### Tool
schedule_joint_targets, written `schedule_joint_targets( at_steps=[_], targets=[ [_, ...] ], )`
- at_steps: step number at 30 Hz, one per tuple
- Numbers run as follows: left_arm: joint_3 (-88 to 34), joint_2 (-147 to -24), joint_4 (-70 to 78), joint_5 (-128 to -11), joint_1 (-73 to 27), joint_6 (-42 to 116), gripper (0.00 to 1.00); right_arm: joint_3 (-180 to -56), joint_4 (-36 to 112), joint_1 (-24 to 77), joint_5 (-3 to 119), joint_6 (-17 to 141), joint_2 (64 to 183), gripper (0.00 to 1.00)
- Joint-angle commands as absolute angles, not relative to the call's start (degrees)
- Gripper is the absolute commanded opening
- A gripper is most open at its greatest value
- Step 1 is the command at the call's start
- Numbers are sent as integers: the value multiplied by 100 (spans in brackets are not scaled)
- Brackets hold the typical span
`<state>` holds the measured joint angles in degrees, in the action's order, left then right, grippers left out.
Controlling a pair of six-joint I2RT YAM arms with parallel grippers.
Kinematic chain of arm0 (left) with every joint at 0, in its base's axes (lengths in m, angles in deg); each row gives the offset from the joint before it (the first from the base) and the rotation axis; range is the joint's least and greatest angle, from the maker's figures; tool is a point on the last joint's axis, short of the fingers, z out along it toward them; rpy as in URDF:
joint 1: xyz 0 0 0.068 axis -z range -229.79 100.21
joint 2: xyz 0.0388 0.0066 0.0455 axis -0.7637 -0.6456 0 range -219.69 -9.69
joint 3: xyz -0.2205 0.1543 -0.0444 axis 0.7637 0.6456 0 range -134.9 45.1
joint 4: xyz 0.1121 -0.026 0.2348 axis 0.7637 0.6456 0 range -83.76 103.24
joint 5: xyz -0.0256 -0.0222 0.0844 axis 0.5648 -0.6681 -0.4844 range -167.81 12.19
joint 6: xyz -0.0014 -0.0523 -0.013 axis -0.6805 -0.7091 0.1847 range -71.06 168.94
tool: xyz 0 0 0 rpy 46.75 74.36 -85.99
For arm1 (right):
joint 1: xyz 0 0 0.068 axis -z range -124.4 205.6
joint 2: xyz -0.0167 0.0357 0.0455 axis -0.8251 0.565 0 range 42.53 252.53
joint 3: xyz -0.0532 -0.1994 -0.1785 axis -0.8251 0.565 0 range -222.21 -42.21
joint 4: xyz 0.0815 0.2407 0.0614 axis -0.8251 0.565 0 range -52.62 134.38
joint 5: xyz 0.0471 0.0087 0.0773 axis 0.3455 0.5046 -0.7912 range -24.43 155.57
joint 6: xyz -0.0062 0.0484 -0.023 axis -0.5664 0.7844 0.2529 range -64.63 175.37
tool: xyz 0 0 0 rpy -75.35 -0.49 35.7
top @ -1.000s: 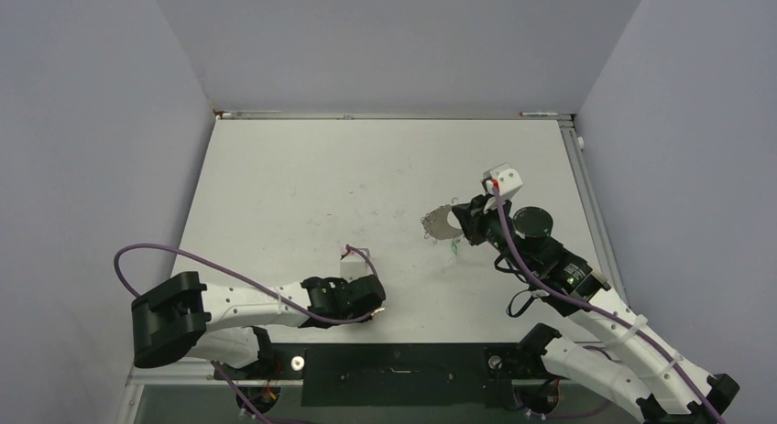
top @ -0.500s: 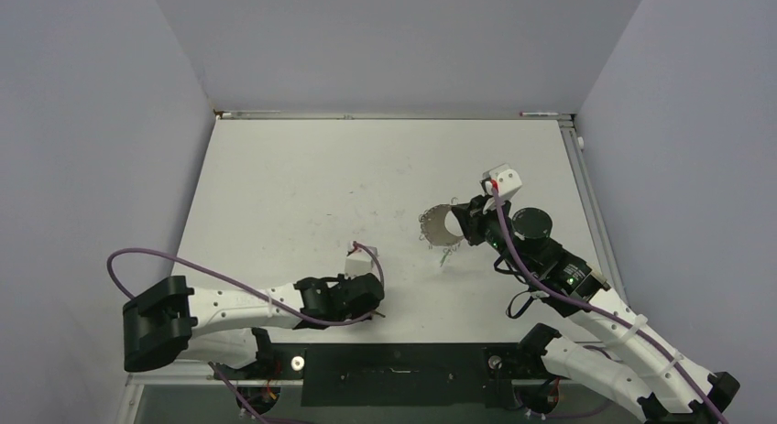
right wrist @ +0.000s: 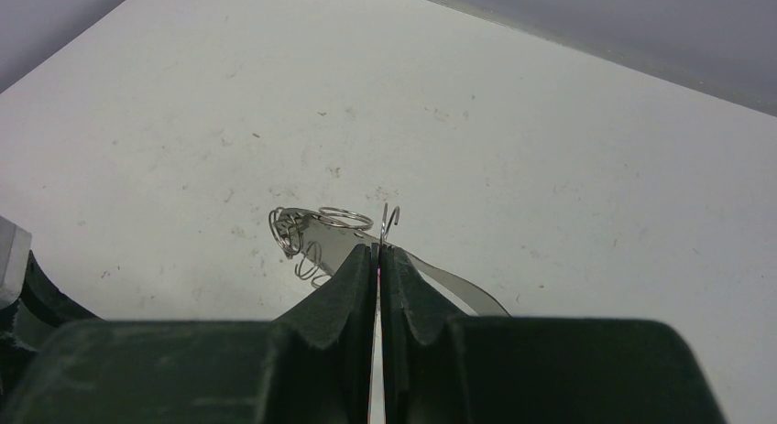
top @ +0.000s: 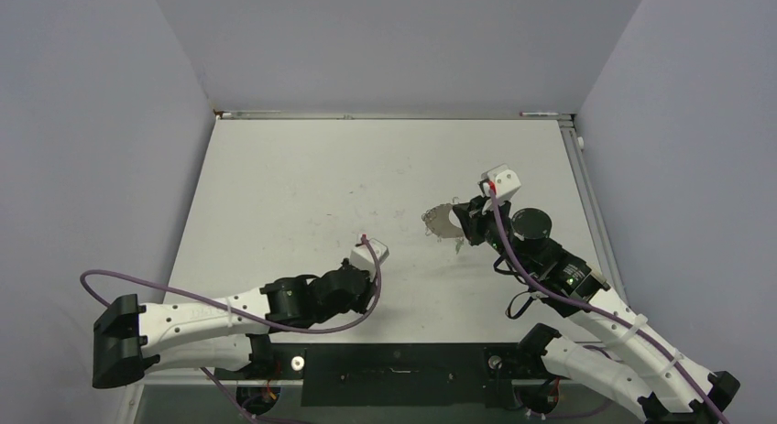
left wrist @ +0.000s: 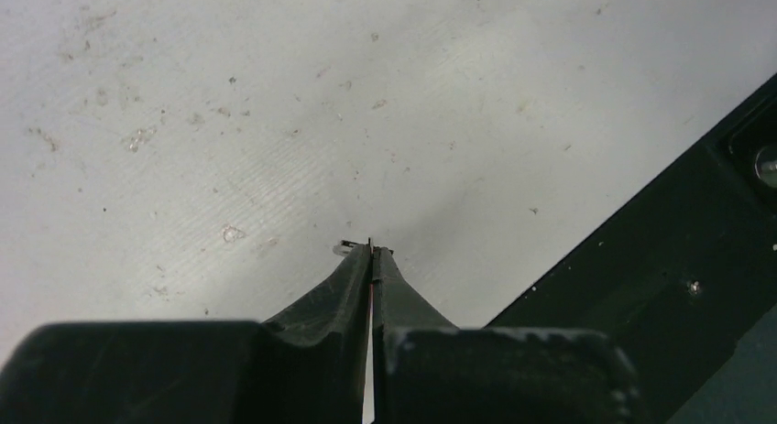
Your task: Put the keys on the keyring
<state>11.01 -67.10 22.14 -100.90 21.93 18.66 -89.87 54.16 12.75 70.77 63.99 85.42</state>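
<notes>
In the left wrist view my left gripper [left wrist: 372, 250] is shut well above the table. A tiny silver bit of a key [left wrist: 343, 248] pokes out to the left of its tips, and the rest of the key is hidden between the fingers. From above, that gripper [top: 365, 294] sits near the table's front edge. My right gripper [right wrist: 377, 250] is shut on the thin wire of the keyring [right wrist: 316, 224], whose hooked end [right wrist: 391, 218] sticks up past the tips. Small silver rings bunch at the loop's left. In the top view the keyring [top: 441, 220] lies left of the right gripper [top: 465, 225].
The black base plate [left wrist: 660, 259] runs close to the right of the left gripper, along the table's near edge [top: 403, 362]. A purple cable [top: 183, 291] loops over the left arm. Grey walls enclose the white table [top: 302, 177] on three sides.
The left jaws have closed on the key. The left arm has swung, its elbow moving left and its wrist slightly farther from the front edge. The right gripper and keyring have barely shifted.
</notes>
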Motion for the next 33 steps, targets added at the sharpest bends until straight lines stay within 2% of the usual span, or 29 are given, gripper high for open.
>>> schedule_joint_targets(
  at_steps=[1, 11, 20, 33],
  targets=[
    [634, -6425, 2084, -9840, 2360, 2934, 0, -9204, 5106, 1227, 7015, 6281, 8517, 5],
    [705, -5092, 2173, -9722, 2808, 5077, 0, -9108, 5068, 1213, 6845, 6139, 8396, 5],
    [1071, -3915, 2288, -8823, 2808, 7071, 0, -9012, 4996, 1191, 6465, 6085, 8321, 5],
    [956, -3821, 2573, -8844, 2799, 8054, 0, -8844, 4852, 1094, 5629, 5823, 8238, 5]
  ],
)
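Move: The keyring, held in the right hand, lies from the left hand about 8 cm ahead, 14 cm to its right and some 14 cm higher. The small key in the left fingers is roughly 9 cm back, 16 cm to the left and 17 cm below the right hand. From the right hand the keyring's body hangs about 1 cm back, 3 cm left and 3 cm down, its green tag some 4 cm back, straight below sideways and 7 cm down. The key, still pinched in the shut left fingers, is lifted about 12 cm to near the keyring's height, with a slight pull back and, after a small swing right, a little left; the left wrist tips up some 45 degrees and turns clockwise until the fingers point nearly level to the right. Meanwhile the right hand keeps its grip on the keyring and later eases back and left about 3 cm, turning slightly counter-clockwise. ##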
